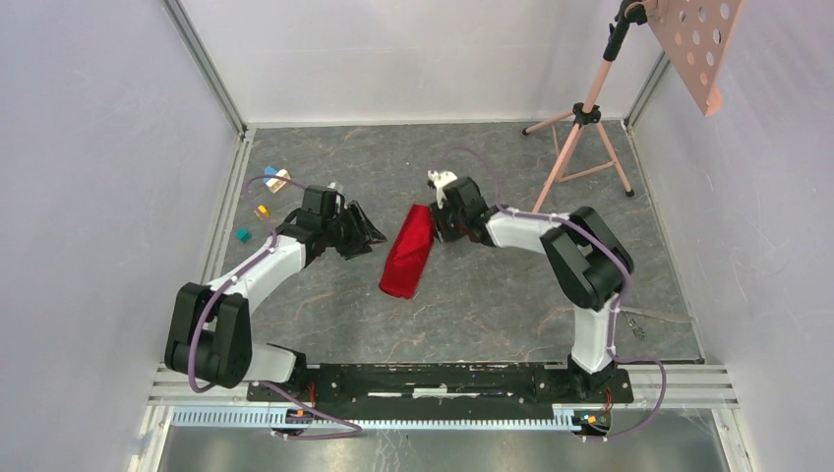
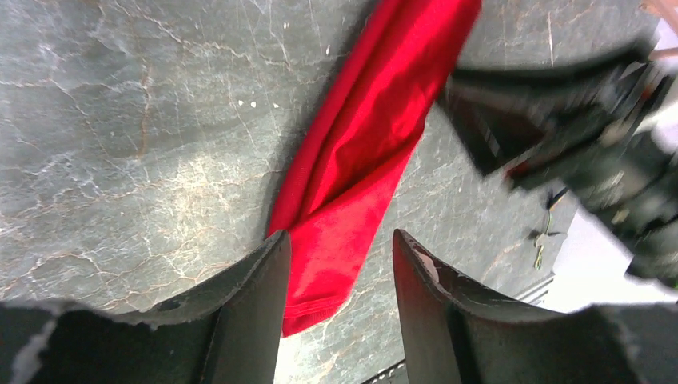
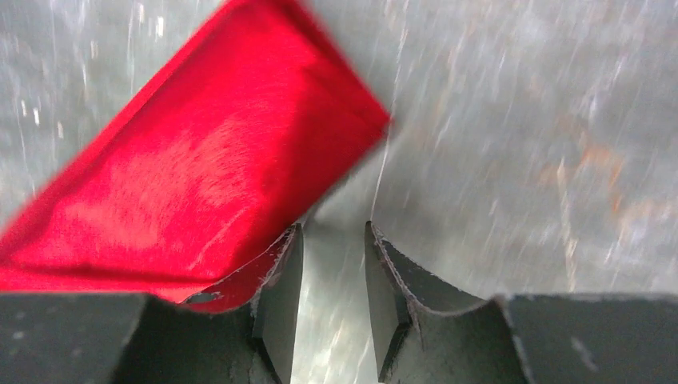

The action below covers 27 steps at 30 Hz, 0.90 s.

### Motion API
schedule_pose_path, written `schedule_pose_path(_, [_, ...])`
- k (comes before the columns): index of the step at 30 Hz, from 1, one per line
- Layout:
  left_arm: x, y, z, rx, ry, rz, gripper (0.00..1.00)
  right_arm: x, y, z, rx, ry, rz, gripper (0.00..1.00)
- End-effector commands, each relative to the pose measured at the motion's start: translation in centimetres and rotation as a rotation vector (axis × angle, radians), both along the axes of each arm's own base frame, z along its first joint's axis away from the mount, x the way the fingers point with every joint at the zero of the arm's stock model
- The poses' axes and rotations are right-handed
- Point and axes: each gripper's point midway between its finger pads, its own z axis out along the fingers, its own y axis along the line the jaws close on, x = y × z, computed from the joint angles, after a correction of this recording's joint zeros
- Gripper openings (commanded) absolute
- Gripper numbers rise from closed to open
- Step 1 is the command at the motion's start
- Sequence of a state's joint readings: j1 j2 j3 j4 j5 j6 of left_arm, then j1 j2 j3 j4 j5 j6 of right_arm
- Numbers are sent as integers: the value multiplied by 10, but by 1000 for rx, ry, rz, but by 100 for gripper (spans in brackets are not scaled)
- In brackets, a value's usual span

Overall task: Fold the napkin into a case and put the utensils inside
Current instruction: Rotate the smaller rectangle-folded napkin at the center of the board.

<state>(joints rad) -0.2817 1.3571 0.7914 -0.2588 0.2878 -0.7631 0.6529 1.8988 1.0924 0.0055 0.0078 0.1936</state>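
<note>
The red napkin lies on the dark marble tabletop as a narrow folded case, slanting from back right to front left. My left gripper is just left of it, jaws open; in the left wrist view the gripper frames the cloth's hemmed end, which lies on the table below with nothing gripped. My right gripper stands at the case's far right end. It is open a small way over bare table, the napkin just beside its left finger. No utensils show in any view.
Small coloured toy blocks lie near the left wall behind the left arm. A tripod stands at the back right under a pink perforated board. White enclosure walls ring the table. The right arm crosses the left wrist view.
</note>
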Motion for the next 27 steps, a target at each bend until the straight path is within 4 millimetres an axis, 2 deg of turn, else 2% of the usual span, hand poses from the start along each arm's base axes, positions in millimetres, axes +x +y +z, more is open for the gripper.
schedule_pose_path(1, [-6,-13,-2,-40,11,-97,58,43,23,2,68,37,76,41])
schedule_pose_path(3, [-11,-17,-2,-59,3,-114,60,49,31,11,95,42,96,43])
schedule_pose_path(5, [-17,-21,-1,-60,-6,-138,63,45,28,21,125,31,82,50])
schedule_pose_path(10, [-41,-37,-10,-93,11,-227,64,8,29,32,263,112,117,56])
schedule_pose_path(13, [-54,-35,-19,-71,24,-229,64,-13,33,38,359,134,149,59])
schedule_pose_path(15, [-61,-33,-27,-56,39,-228,64,-19,33,42,414,143,145,62])
schedule_pose_path(20, [-72,-28,-46,-20,91,-220,61,-11,31,55,550,140,105,65])
schedule_pose_path(27, [-81,-10,-50,57,80,-182,60,-11,36,57,603,157,106,66])
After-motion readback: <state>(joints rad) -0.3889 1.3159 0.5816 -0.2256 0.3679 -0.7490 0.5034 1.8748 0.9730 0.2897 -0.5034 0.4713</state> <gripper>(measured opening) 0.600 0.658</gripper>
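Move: The folded napkin's near end, where the left hand is heading, lies about 9 cm back, 4 cm to its right and 9 cm below it; the far end is some 11 cm ahead and 9 cm right, at the same depth. From the right hand, low beside the napkin, the far end lies about 7 cm ahead and 4 cm left, the near end 13 cm back and 9 cm left, both roughly 1 cm lower. Backwards and down, the left hand travels about 8 cm back, 5 cm lower and slightly right to the napkin's near end, turning some 10 degrees clockwise, jaws staying open. The right hand first pushes on forward 6 cm, swings back about 9 cm alongside the napkin, then eases slightly forward and rises, its fingers opening wider and its left side rolling up about 30 degrees. ##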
